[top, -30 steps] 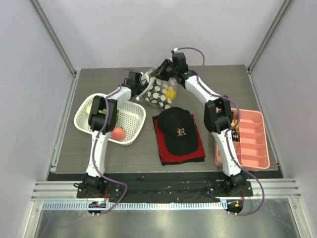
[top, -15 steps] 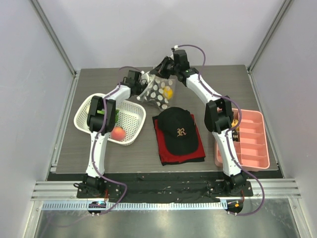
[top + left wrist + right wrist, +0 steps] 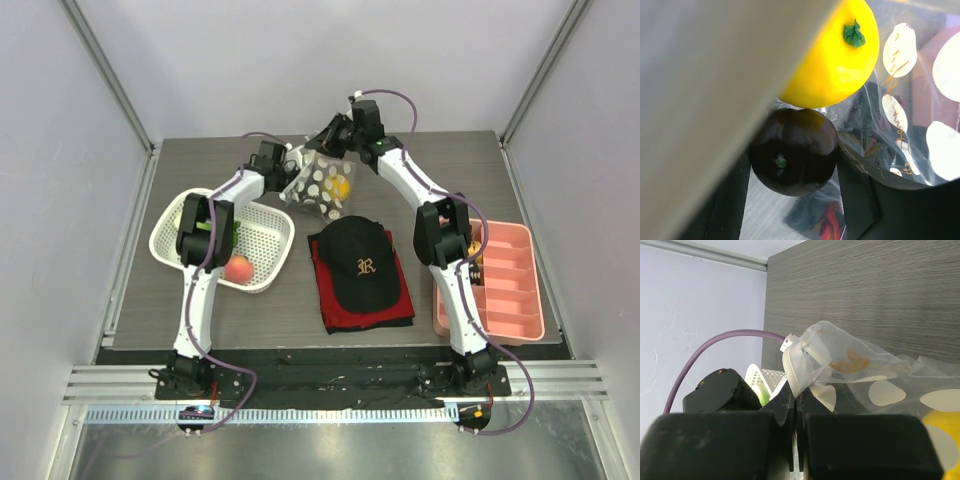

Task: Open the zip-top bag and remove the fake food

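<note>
My right gripper [image 3: 333, 135] holds the polka-dot zip-top bag [image 3: 320, 186] off the table at the back centre; its jaws [image 3: 796, 396] are shut on the bag's zip edge [image 3: 805, 352]. My left gripper [image 3: 292, 172] reaches into the bag's mouth. In the left wrist view a dark brown ball [image 3: 792, 150] fills the gap between its fingers [image 3: 856, 197], touching both, so the left gripper [image 3: 792, 167] is shut on it. A yellow citrus [image 3: 832, 55] rests just beyond the ball, inside the bag [image 3: 902, 50]. The peach [image 3: 238, 268] and a green vegetable [image 3: 235, 233] lie in the white basket [image 3: 168, 240].
A black cap [image 3: 360, 262] lies on a red cloth [image 3: 328, 305] at the table's middle. A pink tray [image 3: 515, 285] stands at the right beside the right arm. Walls close off the back and both sides.
The right gripper has drawn the bag's edge slightly up and toward the back, and the bag has shifted with it. The left gripper has stayed at the bag's mouth.
</note>
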Controlling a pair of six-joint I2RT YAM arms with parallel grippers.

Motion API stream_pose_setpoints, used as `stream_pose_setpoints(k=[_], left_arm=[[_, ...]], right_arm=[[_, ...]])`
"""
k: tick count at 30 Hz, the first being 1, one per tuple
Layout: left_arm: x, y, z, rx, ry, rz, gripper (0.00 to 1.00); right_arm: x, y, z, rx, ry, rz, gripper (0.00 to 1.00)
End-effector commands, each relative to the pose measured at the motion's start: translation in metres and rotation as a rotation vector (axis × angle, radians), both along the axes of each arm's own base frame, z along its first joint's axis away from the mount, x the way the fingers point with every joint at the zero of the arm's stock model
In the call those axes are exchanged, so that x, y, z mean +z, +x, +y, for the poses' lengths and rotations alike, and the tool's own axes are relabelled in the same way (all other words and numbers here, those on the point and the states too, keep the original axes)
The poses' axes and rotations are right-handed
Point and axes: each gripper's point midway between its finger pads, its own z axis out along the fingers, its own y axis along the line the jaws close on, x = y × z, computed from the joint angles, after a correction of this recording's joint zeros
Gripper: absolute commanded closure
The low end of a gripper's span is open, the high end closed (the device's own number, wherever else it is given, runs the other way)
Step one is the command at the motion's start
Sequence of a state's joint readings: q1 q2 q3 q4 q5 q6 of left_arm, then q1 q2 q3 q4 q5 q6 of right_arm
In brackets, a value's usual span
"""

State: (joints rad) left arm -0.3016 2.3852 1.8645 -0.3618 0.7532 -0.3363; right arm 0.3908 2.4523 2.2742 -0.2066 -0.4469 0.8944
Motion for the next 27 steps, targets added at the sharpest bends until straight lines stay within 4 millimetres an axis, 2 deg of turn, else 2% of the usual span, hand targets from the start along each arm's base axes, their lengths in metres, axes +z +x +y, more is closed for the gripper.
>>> stream_pose_setpoints(k=[1, 2, 3, 5, 6, 7, 9, 10, 12, 13, 14, 16, 19, 20, 21, 22, 23, 24, 25, 26, 27], left_arm=[[-0.016, 0.009, 0.013, 0.085, 0.112, -0.016, 0.53], [-0.015, 0.012, 0.014, 0.101, 0.12, -0.023, 0.58], [-0.011, 0.014, 0.014, 0.107, 0.113, -0.027, 0.68], [0.004, 0.019, 0.014, 0.124, 0.09, -0.045, 0.78], [0.01, 0.022, 0.015, 0.137, 0.083, -0.052, 0.88], [0.025, 0.027, 0.018, 0.165, 0.074, -0.072, 0.99], [0.037, 0.032, 0.024, 0.203, 0.077, -0.11, 1.0], [0.057, 0.034, 0.025, 0.221, 0.065, -0.155, 1.0], [0.063, 0.035, 0.028, 0.246, 0.051, -0.214, 1.0], [0.066, 0.036, 0.029, 0.255, 0.048, -0.236, 1.0], [0.072, 0.034, 0.03, 0.261, 0.043, -0.257, 1.0], [0.076, 0.032, 0.028, 0.26, 0.04, -0.271, 1.0], [0.084, 0.03, 0.029, 0.295, 0.071, -0.309, 1.0], [0.08, 0.032, 0.034, 0.336, 0.107, -0.324, 1.0], [0.091, 0.035, 0.035, 0.379, 0.098, -0.337, 1.0], [0.091, 0.037, 0.037, 0.424, 0.1, -0.314, 1.0], [0.103, 0.047, 0.038, 0.475, 0.091, -0.311, 1.0], [0.084, 0.042, 0.04, 0.513, 0.118, -0.186, 1.0], [0.084, 0.046, 0.039, 0.533, 0.119, -0.151, 1.0], [0.102, 0.057, 0.035, 0.562, 0.091, -0.148, 1.0], [0.088, 0.059, 0.036, 0.615, 0.093, -0.062, 1.0]], right_arm=[[0.039, 0.007, -0.007, -0.026, 0.016, -0.107, 0.98], [0.039, 0.007, -0.007, -0.021, 0.01, -0.112, 0.99], [0.04, 0.005, -0.006, -0.009, 0.008, -0.118, 0.98], [0.039, 0.002, -0.009, 0.015, -0.016, -0.146, 0.99], [0.041, -0.001, -0.008, 0.031, -0.023, -0.153, 0.99], [0.039, -0.003, -0.013, 0.033, -0.041, -0.151, 0.98], [0.036, -0.002, -0.024, -0.003, -0.095, -0.148, 0.99], [0.035, -0.005, -0.03, -0.015, -0.122, -0.12, 0.99], [0.053, -0.01, -0.038, -0.039, -0.133, -0.138, 0.99], [0.051, -0.011, -0.043, -0.065, -0.146, -0.122, 0.98], [0.066, -0.014, -0.047, -0.084, -0.139, -0.135, 0.99], [0.07, -0.014, -0.053, -0.118, -0.158, -0.133, 0.99], [0.08, -0.018, -0.055, -0.123, -0.206, -0.168, 0.99], [0.081, -0.019, -0.053, -0.115, -0.223, -0.176, 0.98], [0.08, -0.021, -0.05, -0.097, -0.234, -0.181, 0.99], [0.083, -0.024, -0.049, -0.083, -0.247, -0.193, 0.98], [0.083, -0.028, -0.044, -0.052, -0.248, -0.205, 0.99], [0.086, -0.034, -0.037, -0.023, -0.253, -0.226, 0.98], [0.087, -0.037, -0.033, 0.002, -0.259, -0.241, 0.99], [0.086, -0.039, -0.031, 0.033, -0.283, -0.273, 0.98], [0.084, -0.044, -0.027, 0.063, -0.288, -0.277, 0.99]])
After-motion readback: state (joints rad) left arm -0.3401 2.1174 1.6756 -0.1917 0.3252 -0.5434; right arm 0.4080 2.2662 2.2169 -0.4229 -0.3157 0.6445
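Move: My left hand is already inside the bag with the dark fruit between its fingers; the white basket it is meant for centres about 21 cm to the left and 15 cm back, near its height. The yellow fruit sits against the dark one, some 8 cm right and 1 cm back. The peach in the basket is roughly 17 cm left and 22 cm back. From my right hand, still pinching the bag's edge, the dark fruit lies about 10 cm back, 3 cm left and 12 cm below. Keeping my grip on the dark fruit, I ease my left hand a couple of centimetres left, then lift it about 7 cm while it drifts 3 cm forward, turning some 20 degrees counter-clockwise as the fingertips tip up. My shut right hand keeps pinching the bag edge, dips about 2 cm while shifting right and back, then rises nearly 6 cm. ##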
